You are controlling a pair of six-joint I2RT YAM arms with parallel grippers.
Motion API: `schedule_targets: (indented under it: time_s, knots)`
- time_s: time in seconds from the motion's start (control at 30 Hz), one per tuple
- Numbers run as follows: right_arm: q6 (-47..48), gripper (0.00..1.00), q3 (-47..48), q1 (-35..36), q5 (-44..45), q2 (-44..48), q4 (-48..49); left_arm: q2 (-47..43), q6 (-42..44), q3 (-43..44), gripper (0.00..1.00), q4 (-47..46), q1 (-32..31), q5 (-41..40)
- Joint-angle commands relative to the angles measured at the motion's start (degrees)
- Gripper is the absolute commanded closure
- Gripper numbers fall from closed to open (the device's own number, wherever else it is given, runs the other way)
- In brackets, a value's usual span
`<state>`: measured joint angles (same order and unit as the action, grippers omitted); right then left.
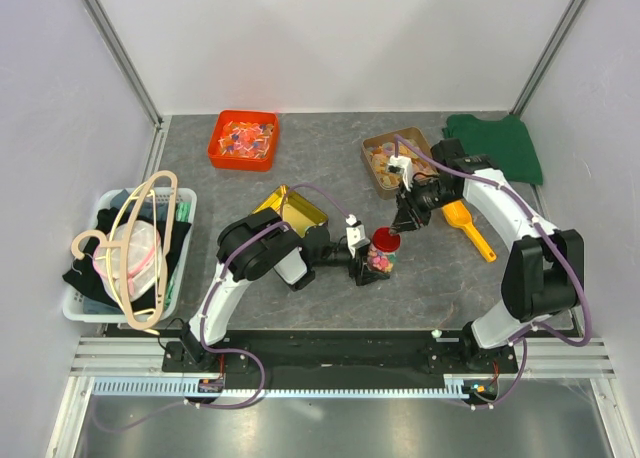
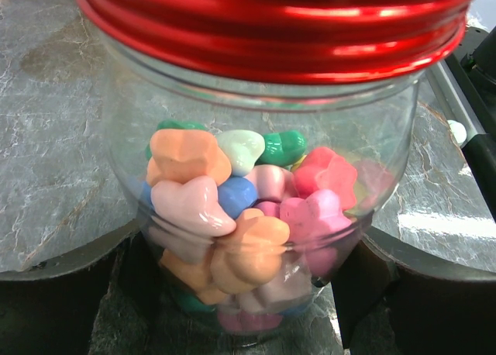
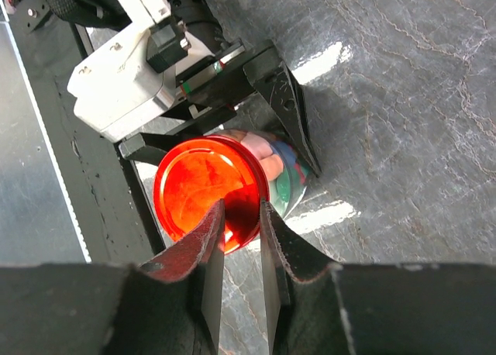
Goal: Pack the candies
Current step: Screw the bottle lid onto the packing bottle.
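The candies (image 2: pixel 232 215), chunky sweets in pink, orange, blue, green and white, fill a clear jar (image 2: pixel 124 138) that stands on the grey table. A red lid (image 2: pixel 271 29) sits on its mouth. My left gripper (image 2: pixel 248 293) is shut on the jar's lower body, one dark finger on each side. In the top view the jar (image 1: pixel 380 263) stands at the table's middle. My right gripper (image 3: pixel 242 215) hovers just above the edge of the lid (image 3: pixel 201 188). Its jaws stand a narrow gap apart with nothing between them.
An orange-red tray (image 1: pixel 215 148) of wrapped sweets sits at the back left. A brown tray (image 1: pixel 372 168) is at the back right, with a yellow scoop (image 1: pixel 467 223) and a green cloth (image 1: pixel 495 143) near it. A white basket (image 1: pixel 70 303) with hangers stands far left.
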<state>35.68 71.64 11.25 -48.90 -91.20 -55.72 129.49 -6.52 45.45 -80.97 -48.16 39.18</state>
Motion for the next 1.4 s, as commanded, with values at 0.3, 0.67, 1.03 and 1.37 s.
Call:
schedule_targets:
  time_s: [0.3, 0.67, 1.03, 1.37]
  knots:
    - [7.3, 0.73, -4.4, 0.5, 2.1, 2.3, -15.5, 1.6, -2.7, 0.1, 0.97, -14.4, 0.9, -4.7]
    - [8.7, 0.72, -5.4, 0.6, 4.0, 4.3, -18.2, 1.9, -2.7, 0.2, 0.98, -14.4, 0.9, -5.2]
    - [8.2, 0.49, 5.9, 0.6, 7.9, 2.9, -18.4, 1.9, -2.4, 0.3, 0.98, -14.4, 0.9, -4.4]
    - [7.7, 0.47, 21.3, 1.0, 5.6, -7.1, -16.4, 2.0, -2.3, 0.4, 0.98, -14.4, 0.9, -3.6]
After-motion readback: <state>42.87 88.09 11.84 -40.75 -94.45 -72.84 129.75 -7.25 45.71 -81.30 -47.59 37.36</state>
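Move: The bottle lid's middle lies about 2 cm back from the right hand, 3 cm to its left and 1 cm lower; the fingertips are at its far-right rim. From the right hand, the scoop lies roughly 8 cm ahead, 17 cm to the right and 12 cm down, and the brown box some 23 cm straight ahead and 11 cm down. From the left hand, clasping the packing bottle's lower part, the lid is about 8 cm up, 1 cm ahead and 1 cm right. Keep the right fingertips on the lid's rim and draw them back and somewhat right around it, clockwise, opening the fingers late in this sweep of about 6 cm. Then lift clear, some 4 cm up, and reverse 6 cm forward with the fingers open. Hold the bottle throughout with the left gripper, letting it rock about 1 cm back and then 2 cm forward. ##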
